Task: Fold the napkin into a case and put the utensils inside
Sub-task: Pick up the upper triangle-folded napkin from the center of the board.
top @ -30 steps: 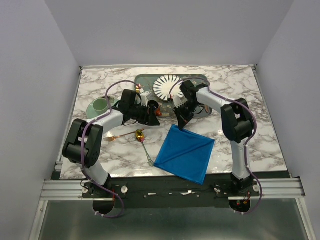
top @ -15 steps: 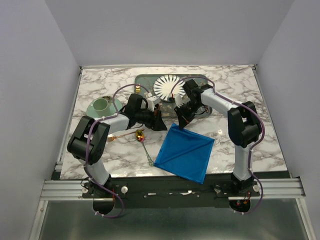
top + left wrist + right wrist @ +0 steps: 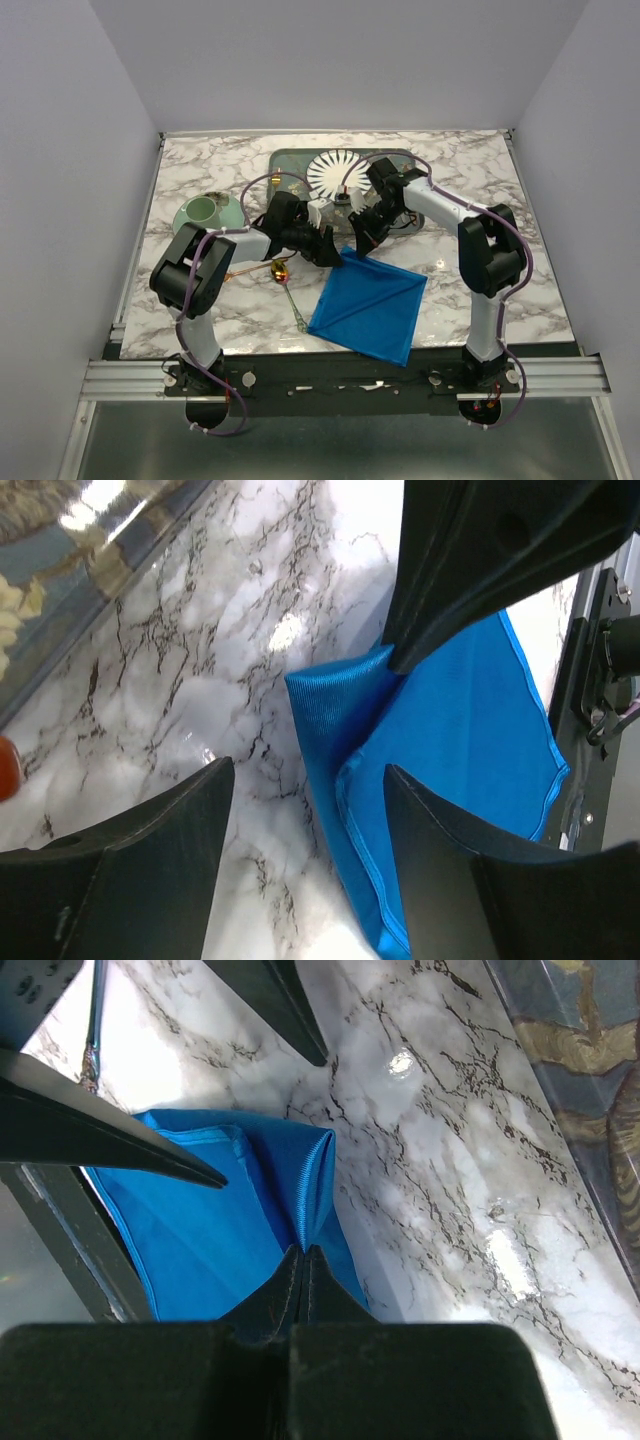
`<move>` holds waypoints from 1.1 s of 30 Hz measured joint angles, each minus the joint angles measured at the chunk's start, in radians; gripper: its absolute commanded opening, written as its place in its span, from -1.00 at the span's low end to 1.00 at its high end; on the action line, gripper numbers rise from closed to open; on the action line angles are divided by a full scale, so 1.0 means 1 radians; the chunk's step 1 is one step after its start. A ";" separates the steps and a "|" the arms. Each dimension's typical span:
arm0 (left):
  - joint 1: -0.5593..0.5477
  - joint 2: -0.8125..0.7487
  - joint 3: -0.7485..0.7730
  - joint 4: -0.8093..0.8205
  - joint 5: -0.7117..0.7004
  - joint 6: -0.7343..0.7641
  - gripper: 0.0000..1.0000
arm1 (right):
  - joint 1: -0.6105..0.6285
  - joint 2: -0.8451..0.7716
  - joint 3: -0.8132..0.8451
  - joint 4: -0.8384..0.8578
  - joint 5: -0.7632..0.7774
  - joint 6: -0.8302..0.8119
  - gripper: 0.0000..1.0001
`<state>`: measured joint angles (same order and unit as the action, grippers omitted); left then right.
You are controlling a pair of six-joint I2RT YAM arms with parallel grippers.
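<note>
The bright blue napkin point(image 3: 372, 305) lies as a folded diamond near the table's front. My right gripper point(image 3: 360, 250) is shut on its far corner, pinching a raised ridge of cloth point(image 3: 312, 1185) at the fingertips point(image 3: 305, 1250). My left gripper point(image 3: 330, 252) is open just left of that corner; its fingers straddle the napkin's left edge point(image 3: 330, 780) without touching it. The spoon point(image 3: 281, 270) lies left of the napkin, its thin handle pointing to the front. The copper-pink fork point(image 3: 237, 272) pokes out from under my left arm. No case shows.
A grey-green tray point(image 3: 295, 162) with a striped white plate point(image 3: 335, 172) sits at the back, behind both grippers. A green cup on a saucer point(image 3: 203, 210) stands at the left. The black table edge point(image 3: 610, 680) runs past the napkin.
My left arm has swung right, bringing its open gripper up to the napkin's pinched corner. The right gripper has stayed shut on that corner.
</note>
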<state>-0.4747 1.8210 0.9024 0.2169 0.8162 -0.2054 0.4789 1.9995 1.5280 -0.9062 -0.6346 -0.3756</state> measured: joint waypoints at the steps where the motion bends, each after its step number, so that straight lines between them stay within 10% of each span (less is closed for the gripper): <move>1: -0.004 0.005 0.006 0.004 0.000 0.000 0.33 | 0.000 -0.003 0.000 0.000 -0.003 0.000 -0.99; 7: -0.024 0.031 0.041 0.032 0.013 0.001 0.04 | 0.000 -0.008 -0.002 0.000 -0.011 0.000 -0.99; 14: -0.029 0.047 0.048 0.049 0.051 -0.003 -0.74 | -0.002 -0.008 -0.004 0.000 -0.011 0.002 -0.89; 18: -0.029 0.047 0.047 0.058 0.064 -0.005 -1.00 | -0.002 -0.008 -0.004 -0.002 -0.010 0.011 -0.45; 22: -0.031 0.044 0.039 0.077 0.068 0.005 -1.00 | -0.021 -0.010 -0.004 -0.015 -0.011 0.016 0.50; 28: -0.042 0.006 0.022 0.081 0.069 0.050 -1.00 | -0.129 -0.058 -0.052 -0.046 -0.007 -0.047 0.99; 33: -0.075 -0.050 0.011 0.081 0.068 0.119 -1.00 | -0.159 -0.109 -0.125 -0.060 0.021 -0.134 1.00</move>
<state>-0.5495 1.7710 0.9138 0.2977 0.8837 -0.0860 0.3199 1.8904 1.4029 -0.9665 -0.6136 -0.5098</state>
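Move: The napkin's raised upper corner lies some 3 cm right of the open left gripper and about level with it, pinched already in the shut right fingertips (no offset from that hand). From the left gripper, the mug stands roughly 12 cm ahead and 9 cm left, its middle 2 cm lower. The gold spoon lies about 11 cm back and 14 cm left, and the tray's middle about 19 cm ahead and 2 cm right, both 4 to 5 cm lower. Bring the left gripper about 2 cm right onto the raised napkin corner and close it there, while the right keeps its pinch. Then open the right gripper wide and sweep it some 7 cm right, along the napkin's upper edge. Lift the left with the cloth nearly 3 cm, drifting slightly back and right as its fingers tilt up. ##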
